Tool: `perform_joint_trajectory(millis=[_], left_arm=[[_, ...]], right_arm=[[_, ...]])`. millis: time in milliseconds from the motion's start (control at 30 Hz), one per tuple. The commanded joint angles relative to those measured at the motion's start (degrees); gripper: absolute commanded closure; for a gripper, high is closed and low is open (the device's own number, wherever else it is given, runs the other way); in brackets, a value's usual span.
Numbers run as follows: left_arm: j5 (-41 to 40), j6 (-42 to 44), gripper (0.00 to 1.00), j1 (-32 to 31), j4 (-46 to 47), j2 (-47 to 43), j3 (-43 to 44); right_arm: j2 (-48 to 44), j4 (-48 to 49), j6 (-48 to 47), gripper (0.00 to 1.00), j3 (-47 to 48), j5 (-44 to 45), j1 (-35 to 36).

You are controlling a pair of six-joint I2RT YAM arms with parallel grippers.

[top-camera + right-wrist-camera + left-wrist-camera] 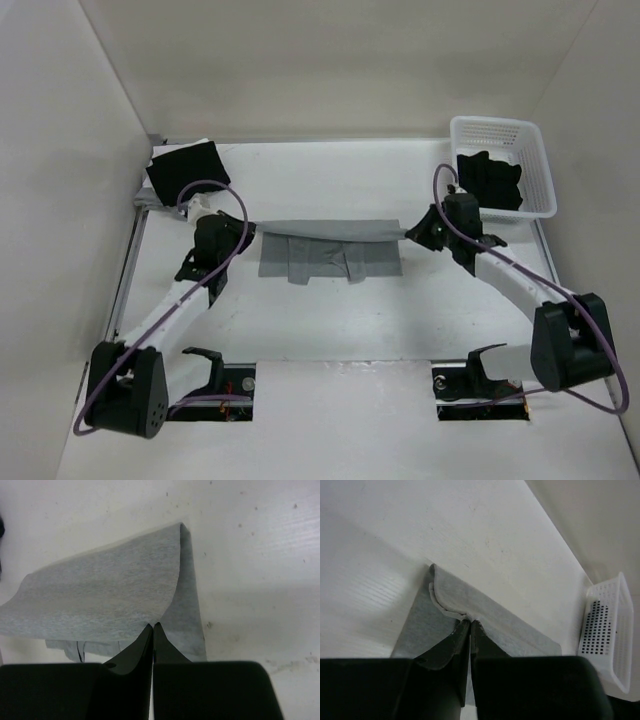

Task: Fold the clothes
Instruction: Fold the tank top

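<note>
A light grey shirt (330, 250) lies partly folded mid-table, its far edge lifted and stretched taut between both grippers. My left gripper (250, 228) is shut on the shirt's left end; in the left wrist view the cloth (485, 625) runs from the pinched jaws (470, 622). My right gripper (412, 232) is shut on the right end; the right wrist view has the grey cloth (100, 595) draping left from the closed tips (153, 626). Black garments sit in the basket (492, 180) and at the far left corner (185, 172).
A white lattice basket (535, 160) stands at the far right, also seen in the left wrist view as the basket (610, 630). White walls enclose the table on three sides. Two black holders (215, 368) (487, 362) sit near the front edge.
</note>
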Motion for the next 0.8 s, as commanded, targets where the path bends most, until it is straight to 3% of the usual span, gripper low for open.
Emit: perform_joint_trajectory(millis=[0, 233, 400, 567, 700, 767], left_arm=[[1.6, -0.2, 0.97, -0.3, -1.0, -7.7, -3.2], [2.7, 0.1, 0.96, 0.5, -9.2, -21.0, -10.3], [3.0, -0.6, 0.92, 0.3, -9.2, -22.8, -15.6], [3.1, -3.0, 0.78, 0.4, -9.6, -27.4, -19.5], [1.7, -4.6, 0.75, 0.5, -12.8, -36.3, -20.0], [0.9, -5.3, 0.75, -0.9, -12.1, -34.8, -18.1]], right_arm=[[-6.3, 3.6, 0.6, 0.98, -3.1, 2.3, 1.0], [-15.1, 2.6, 4.5, 0.97, -12.4, 4.7, 4.8], [-15.8, 2.4, 7.4, 0.94, -18.6, 6.4, 7.4], [-17.8, 2.6, 9.9, 0.76, -22.9, 8.1, 7.5], [-21.7, 1.0, 9.1, 0.63, -22.0, 8.5, 6.2], [-22.4, 0.0, 8.3, 0.57, -20.2, 9.2, 6.1]])
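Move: Back towards the robot and below both hands, which still pinch the tank top's raised edge, lies the near edge of its lower layer. Its left near corner is about 9 cm back, 2 cm right and 12 cm below the left hand, one strap end 9 cm right and 10 cm back. The right near corner is some 9 cm back, 1 cm left and 9 cm below the right hand, the basket 21 cm right and 18 cm ahead. Drawing the pinched edge back together, both hands travel about 10 cm towards the robot, rising barely at first, then sinking quickly over the near edge of the lower layer, the right hand further down. In the last part of the sinking the fingers begin to open and let go of the fabric, the right ones wider; both hands then lift a centimetre or two. ##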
